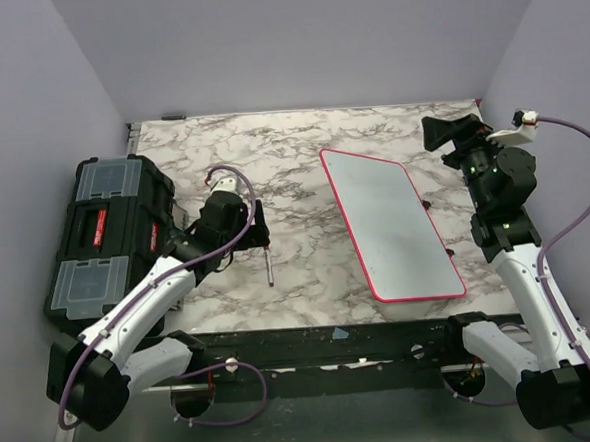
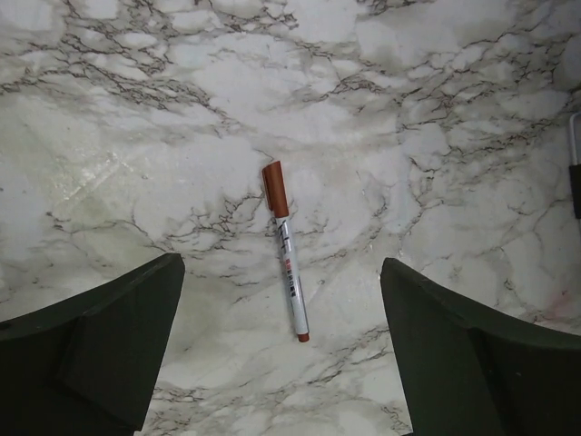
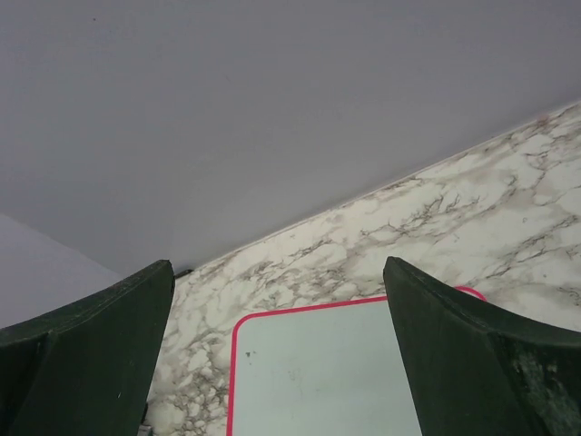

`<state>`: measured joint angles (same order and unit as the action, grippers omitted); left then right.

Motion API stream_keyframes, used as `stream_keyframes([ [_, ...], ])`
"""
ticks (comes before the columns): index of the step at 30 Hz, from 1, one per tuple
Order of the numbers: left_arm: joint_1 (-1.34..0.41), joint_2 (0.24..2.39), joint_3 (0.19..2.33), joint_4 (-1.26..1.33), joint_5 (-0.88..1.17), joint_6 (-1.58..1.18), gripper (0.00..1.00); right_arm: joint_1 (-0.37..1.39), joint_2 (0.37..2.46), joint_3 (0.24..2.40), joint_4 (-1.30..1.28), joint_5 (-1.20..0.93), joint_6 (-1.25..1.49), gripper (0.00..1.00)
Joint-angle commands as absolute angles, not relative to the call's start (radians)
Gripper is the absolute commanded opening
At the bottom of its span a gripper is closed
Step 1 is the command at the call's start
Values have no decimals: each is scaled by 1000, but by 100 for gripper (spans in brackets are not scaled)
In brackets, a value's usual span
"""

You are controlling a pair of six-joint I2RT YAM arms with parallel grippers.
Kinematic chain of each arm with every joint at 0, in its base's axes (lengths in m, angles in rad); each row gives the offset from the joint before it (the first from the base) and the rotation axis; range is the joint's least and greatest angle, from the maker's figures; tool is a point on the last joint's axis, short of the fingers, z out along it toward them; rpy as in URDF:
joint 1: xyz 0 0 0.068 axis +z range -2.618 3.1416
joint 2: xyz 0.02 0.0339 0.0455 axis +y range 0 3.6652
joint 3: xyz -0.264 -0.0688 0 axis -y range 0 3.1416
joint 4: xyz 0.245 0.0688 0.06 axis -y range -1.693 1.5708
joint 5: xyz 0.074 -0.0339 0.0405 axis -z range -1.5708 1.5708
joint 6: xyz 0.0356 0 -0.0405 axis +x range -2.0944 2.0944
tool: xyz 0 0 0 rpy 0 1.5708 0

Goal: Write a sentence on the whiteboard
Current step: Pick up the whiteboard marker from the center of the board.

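The whiteboard lies flat on the marble table at centre right, pale surface in a red-pink frame. Its far corner also shows in the right wrist view. No lettering shows on it, so the sentence is not in view. A marker with a grey barrel and a reddish-brown cap lies on the table left of the board. My left gripper is open and empty above it, and the marker lies between the open fingers. My right gripper is open and empty, raised near the board's far right corner.
A black toolbox with clear lid compartments stands at the table's left edge, beside my left arm. Lilac walls close in the table at the back and both sides. A black rail runs along the near edge.
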<state>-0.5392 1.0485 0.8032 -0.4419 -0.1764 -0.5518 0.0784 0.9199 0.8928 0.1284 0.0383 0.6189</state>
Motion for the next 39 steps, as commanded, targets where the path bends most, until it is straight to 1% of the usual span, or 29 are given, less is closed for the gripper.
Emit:
stream_keyframes([
  [1,-557,1108,793,-405,-215,-608,91,80,911,901,125,6,631,100],
  [6,-566,1185,792,-383,-216,-624,88,80,908,902,95,7,604,100],
  [10,-567,1250,787,-358,-209,-639,84,80,938,924,4,42,568,100],
  [13,-568,1308,794,-349,-206,-646,80,80,978,957,-130,83,533,100],
  [18,-568,1399,819,-341,-205,-651,72,80,1081,1035,-383,244,538,100],
  [23,-567,1481,837,-321,-185,-662,65,80,1131,1039,-545,424,616,100],
  [29,-568,1559,875,-328,-190,-678,59,79,1103,990,-625,524,724,100],
  [32,-567,1590,889,-332,-187,-687,54,78,1092,949,-671,634,825,100],
  [34,-567,1605,890,-325,-179,-691,50,80,1106,933,-716,662,889,100],
  [39,-566,1618,875,-292,-148,-695,31,78,1172,896,-816,692,1056,100],
])
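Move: The whiteboard marker lies on the table almost beneath the left hand, its middle about 14 cm below, 1 cm ahead and 3 cm to the right. Level with it in height, the whiteboard's middle is some 30 cm to that hand's right and 7 cm ahead; the black toolbox stands about 31 cm to its left and 6 cm ahead. From the right hand, 36 cm up, the board's middle lies 10 cm left and 2 cm back, the marker 37 cm left and 8 cm back. Lower the left gripper about 13 cm onto the marker's cap end, tipping the fingers some 20 degrees further down and easing slightly forward and right; close them from nearly wide to under half, one each side of the marker. Meanwhile bring the wide-open right gripper down some 20 cm, rightward and finally back, towards the whiteboard's level, pitching it down and turning it clockwise. ##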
